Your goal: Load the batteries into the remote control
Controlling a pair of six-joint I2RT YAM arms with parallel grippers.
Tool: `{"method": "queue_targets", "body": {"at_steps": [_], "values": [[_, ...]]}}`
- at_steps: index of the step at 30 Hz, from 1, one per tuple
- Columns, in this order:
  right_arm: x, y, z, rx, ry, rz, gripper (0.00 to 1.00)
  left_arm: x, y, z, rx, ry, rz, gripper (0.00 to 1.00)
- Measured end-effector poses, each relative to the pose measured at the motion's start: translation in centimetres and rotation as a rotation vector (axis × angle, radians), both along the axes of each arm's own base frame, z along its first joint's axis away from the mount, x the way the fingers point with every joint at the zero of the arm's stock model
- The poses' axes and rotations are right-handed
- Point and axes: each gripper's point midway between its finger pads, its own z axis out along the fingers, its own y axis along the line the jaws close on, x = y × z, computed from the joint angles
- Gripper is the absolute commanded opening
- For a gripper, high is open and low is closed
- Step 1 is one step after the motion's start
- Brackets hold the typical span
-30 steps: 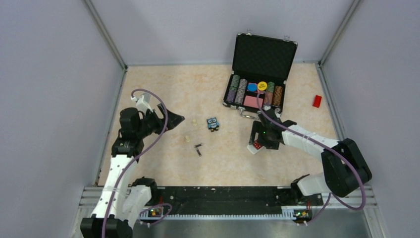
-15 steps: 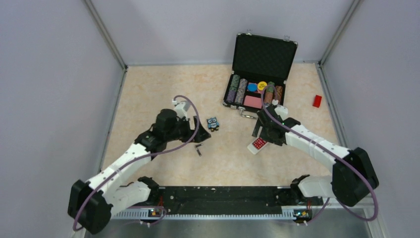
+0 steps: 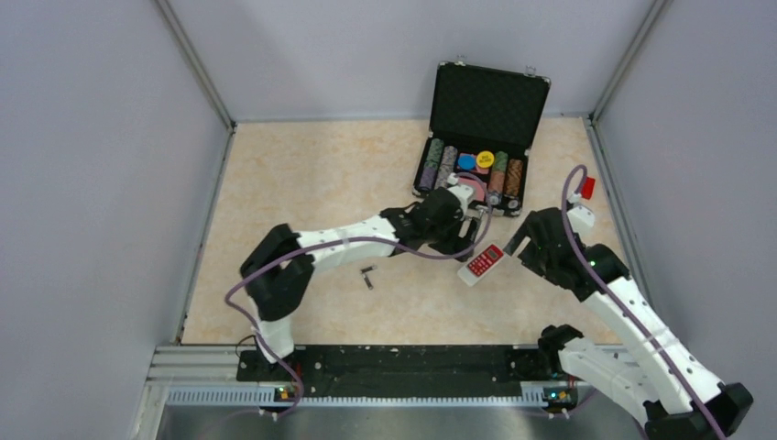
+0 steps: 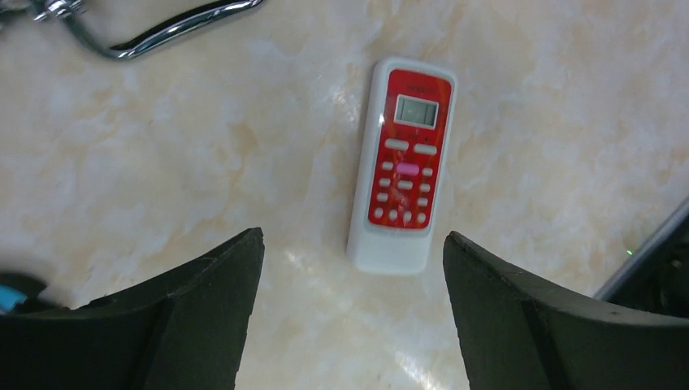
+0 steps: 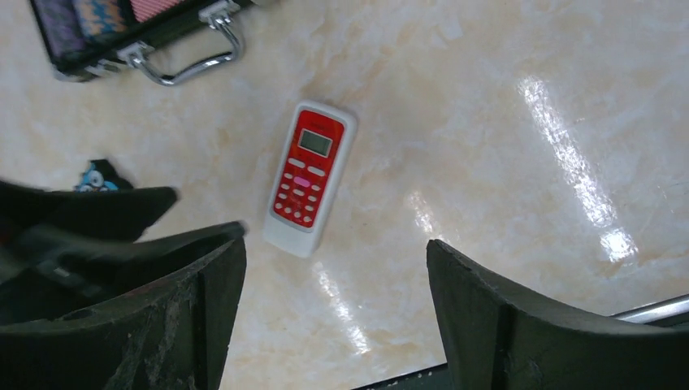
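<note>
The remote control (image 3: 484, 263) lies flat on the table with its red button face up. In the left wrist view the remote control (image 4: 404, 162) is just beyond the tips of my left gripper (image 4: 353, 237), whose jaws are open and empty. My left gripper (image 3: 465, 240) sits at the remote's left side. My right gripper (image 3: 519, 242) hovers to the remote's right, open and empty. From the right wrist the remote control (image 5: 309, 175) lies ahead of my right gripper (image 5: 335, 244), towards its left finger. The batteries (image 3: 368, 275) lie together on the table, left of both grippers.
An open black case of poker chips (image 3: 476, 137) stands behind the remote, its metal handle (image 5: 183, 61) toward it. A small red block (image 3: 586, 187) lies at the right wall. The blue owl toy (image 5: 96, 175) peeks out behind the left gripper's fingers (image 5: 97, 203).
My left arm has swung right across the table from the far left to the remote, jaws narrowing a little. My right arm has risen away from the remote and drawn back to the right.
</note>
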Motion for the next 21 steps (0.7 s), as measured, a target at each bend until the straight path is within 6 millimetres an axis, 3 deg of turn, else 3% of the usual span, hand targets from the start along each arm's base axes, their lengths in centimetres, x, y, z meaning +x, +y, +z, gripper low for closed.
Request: {"method": "queue_targets", "body": {"at_steps": [4,9,13,21], "values": [[-1.1,-0.5,3.7,0.071,-0.097,-0.027,0.80,0.8,-3.7,-3.4,0.086,-0.038,-0.024,0.89],[-2.2,-1.5,7.7,0.122,-0.183,-0.078,0.79,1.0,-4.4,-7.2,0.164,-0.039,-0.002,0.89],[-3.1,-2.5,9.2,0.136,-0.214,-0.123,0.78,1.4,-4.9,-7.1,0.157,-0.057,-0.012,0.89],[-4.4,-3.4,10.1,0.158,-0.237,-0.158,0.77,1.1,-5.7,-7.1,0.137,-0.090,-0.045,0.89]]}}
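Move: The remote control lies flat on the table, about 5 cm to the left hand's right, 1 cm back and some 10 cm below. The chip case handle is about 11 cm ahead of that hand; the blue owl figure is roughly 16 cm to its left and 7 cm ahead, both near table height. From the right hand, the remote control is about 10 cm left, 4 cm ahead and 15 cm below. Open left hand sinks about 7 cm and rightward over the remote control; right hand rises back about 10 cm. ##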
